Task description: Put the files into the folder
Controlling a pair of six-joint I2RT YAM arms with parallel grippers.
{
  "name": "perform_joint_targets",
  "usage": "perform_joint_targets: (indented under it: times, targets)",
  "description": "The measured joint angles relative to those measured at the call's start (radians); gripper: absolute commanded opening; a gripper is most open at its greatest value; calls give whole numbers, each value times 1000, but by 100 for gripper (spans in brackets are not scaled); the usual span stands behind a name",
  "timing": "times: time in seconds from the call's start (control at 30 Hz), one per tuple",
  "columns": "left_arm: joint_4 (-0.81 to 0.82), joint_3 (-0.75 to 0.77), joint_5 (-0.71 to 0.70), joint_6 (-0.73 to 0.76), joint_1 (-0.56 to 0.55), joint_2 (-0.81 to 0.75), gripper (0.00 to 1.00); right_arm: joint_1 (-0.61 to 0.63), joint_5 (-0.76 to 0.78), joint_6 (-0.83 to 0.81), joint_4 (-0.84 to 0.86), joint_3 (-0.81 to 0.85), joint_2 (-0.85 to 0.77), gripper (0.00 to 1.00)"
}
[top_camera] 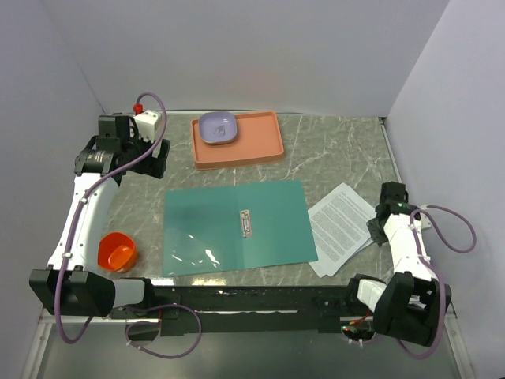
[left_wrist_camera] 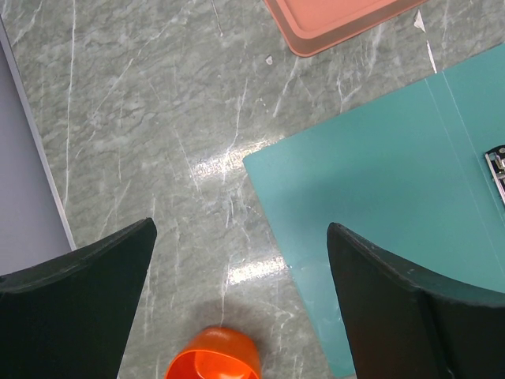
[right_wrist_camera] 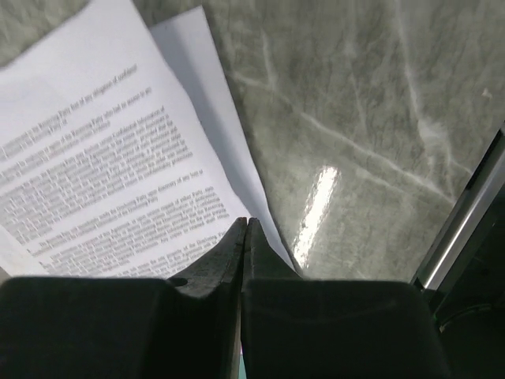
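The files (top_camera: 341, 225) are white printed sheets lying slightly fanned on the table, just right of the folder. They fill the upper left of the right wrist view (right_wrist_camera: 95, 158). The folder (top_camera: 237, 225) lies open and flat mid-table, teal-green, with its metal fastener (top_camera: 246, 222) along the spine. Its left corner shows in the left wrist view (left_wrist_camera: 394, 181). My right gripper (top_camera: 375, 229) is shut, its tips (right_wrist_camera: 247, 221) at the right edge of the sheets; no paper shows between the jaws. My left gripper (top_camera: 158, 158) is open and empty (left_wrist_camera: 241, 237), high above the table left of the folder.
An orange-pink tray (top_camera: 252, 146) at the back holds a lavender bowl (top_camera: 218, 127); its corner shows in the left wrist view (left_wrist_camera: 331, 24). An orange cup (top_camera: 117, 251) stands near the front left (left_wrist_camera: 215, 359). White walls close in the table on three sides.
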Motion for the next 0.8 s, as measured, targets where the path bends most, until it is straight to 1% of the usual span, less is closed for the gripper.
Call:
perform_joint_targets:
  times: [0.03,0.07,0.1,0.2,0.27,0.47,0.8]
  targets:
    - [0,-1,0,0,0,0,96,-31,-18,-31,16,-2,-2,24]
    - [2,-2,0,0,0,0,96,-64,-39,-61,35,-3,-1,35]
    - [2,-3,0,0,0,0,96,-92,-53,-89,53,-3,7,49]
    - [3,-6,1,0,0,0,96,-138,-83,-166,93,-3,53,59]
    - [4,-6,1,0,0,0,96,-150,-103,-209,118,-4,89,62]
    - [3,-6,2,0,0,0,96,-155,-129,-277,185,-8,122,61]
    - [3,-6,2,1,0,2,96,-178,-143,-302,258,-9,204,59]
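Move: The files lie flat on the table, their middle some 12 cm to the right hand's left, about 2 cm ahead and 5 cm below; that hand hovers shut near their right-hand edge. The open folder's middle is about 46 cm left of the hand and 2 cm ahead, its metal clip some 44 cm left and 5 cm ahead, both about 5 cm below. From the left hand, the files' middle is some 58 cm right, 12 cm back and 25 cm below. With no contact to be seen, the right hand heads for the files' far right corner, first sliding about 2 cm right as its fingers open from shut to a bit over half, then sinking and reaching forward, some 3 cm each way in all. The wrist turns nearly 10 degrees counter-clockwise, and the open fingers come down on either side of the sheets' long right edge, one over paper, one over bare table. ##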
